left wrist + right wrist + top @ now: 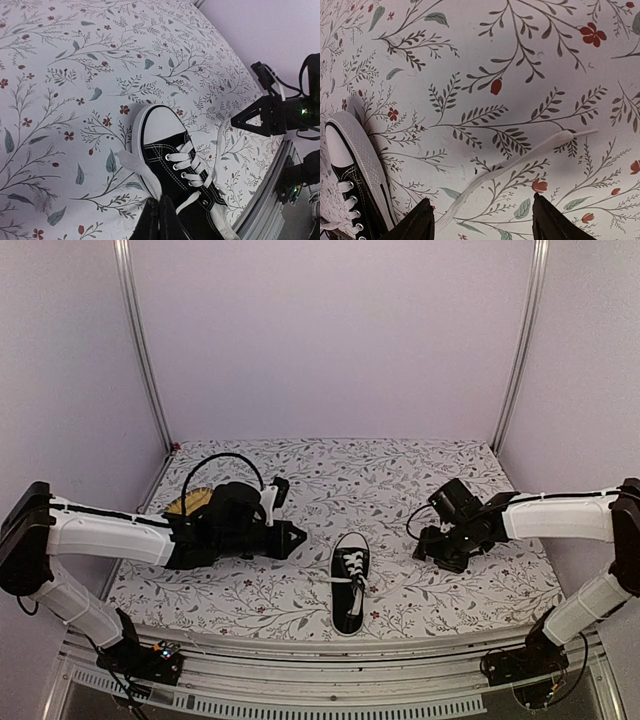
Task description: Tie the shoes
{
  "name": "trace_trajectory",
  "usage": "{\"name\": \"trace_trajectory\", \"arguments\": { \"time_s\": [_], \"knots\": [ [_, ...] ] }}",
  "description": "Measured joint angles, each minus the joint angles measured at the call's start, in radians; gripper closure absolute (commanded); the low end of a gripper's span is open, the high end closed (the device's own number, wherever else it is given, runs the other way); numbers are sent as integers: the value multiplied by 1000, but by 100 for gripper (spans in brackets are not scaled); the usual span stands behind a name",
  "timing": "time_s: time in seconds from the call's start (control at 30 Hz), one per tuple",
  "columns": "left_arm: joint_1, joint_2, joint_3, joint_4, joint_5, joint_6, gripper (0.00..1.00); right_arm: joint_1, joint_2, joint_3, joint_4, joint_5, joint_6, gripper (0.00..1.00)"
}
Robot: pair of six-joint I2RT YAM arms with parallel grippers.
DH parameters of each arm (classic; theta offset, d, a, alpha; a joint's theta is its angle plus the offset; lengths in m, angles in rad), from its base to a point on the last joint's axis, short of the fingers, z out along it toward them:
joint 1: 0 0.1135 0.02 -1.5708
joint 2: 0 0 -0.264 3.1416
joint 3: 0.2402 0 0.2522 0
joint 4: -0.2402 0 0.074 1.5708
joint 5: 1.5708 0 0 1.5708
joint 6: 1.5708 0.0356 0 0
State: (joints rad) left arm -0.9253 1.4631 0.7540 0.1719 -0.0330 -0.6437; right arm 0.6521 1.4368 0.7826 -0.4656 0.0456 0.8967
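The black shoe with a white toe cap lies near the table's front edge, toe pointing away; it also shows in the left wrist view and at the left of the right wrist view. My left gripper sits just left of it, its fingers shut on nothing, above one white lace that runs out over the sole. My right gripper hovers to the shoe's right with its jaws open. The other lace lies loose on the cloth between the open fingertips.
A floral tablecloth covers the table. A yellow woven mat lies at the back left, mostly hidden behind the left arm. Lilac walls close in the back and sides. The metal front rail runs just below the shoe's heel.
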Motion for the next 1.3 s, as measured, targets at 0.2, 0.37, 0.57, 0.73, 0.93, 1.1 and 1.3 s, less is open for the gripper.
{"name": "trace_trajectory", "arguments": {
  "time_s": [0.2, 0.37, 0.57, 0.73, 0.93, 1.1, 1.3],
  "knots": [
    [1, -1, -2, 20, 26, 0, 100, 72, 166, 109, -40, 51, 12, 36],
    [1, -1, -2, 29, 39, 1, 100, 111, 219, 140, -70, 79, 42, 43],
    [1, -1, -17, 70, 79, 16, 100, 118, 248, 142, -64, 91, 65, 88],
    [2, 1, -25, 121, 157, 57, 100, 118, 252, 128, -28, 92, 88, 98],
    [3, 75, -2, 193, 271, 103, 100, 118, 129, 89, -14, 111, 89, 98],
    [3, 210, 75, 216, 354, 121, 100, 118, -112, 87, 60, 119, 43, 98],
    [3, 328, 162, 244, 435, 121, 100, 118, -236, 87, 212, 34, -60, 98]
  ]
}}
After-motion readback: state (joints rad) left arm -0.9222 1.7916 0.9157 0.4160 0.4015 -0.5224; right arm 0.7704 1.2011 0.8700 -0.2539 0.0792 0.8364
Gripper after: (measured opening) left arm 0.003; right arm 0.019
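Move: Beneath the open right fingers lies the loose lace running out from the shoe; the stretch to be pinched is about 3 cm left, level fore and aft, and 4 cm below. From that hand the shoe's middle is some 17 cm left, 6 cm back, at nearly its height. The left hand, already holding the other lace, has the shoe's middle about 10 cm right, 7 cm back and 9 cm below, and the loose lace roughly 24 cm right, 1 cm back, 12 cm below. Down and left by 3–4 cm goes the open right hand onto the loose lace, where its fingers shut and pinch it, then lift it nearly 20 cm, drifting left as the fingertips tilt up and forward. The left hand keeps its lace pinched, eases right with a slight rise, then sweeps right and sinks in over the shoe, about 9 cm in all, turning some 25 degrees clockwise. ##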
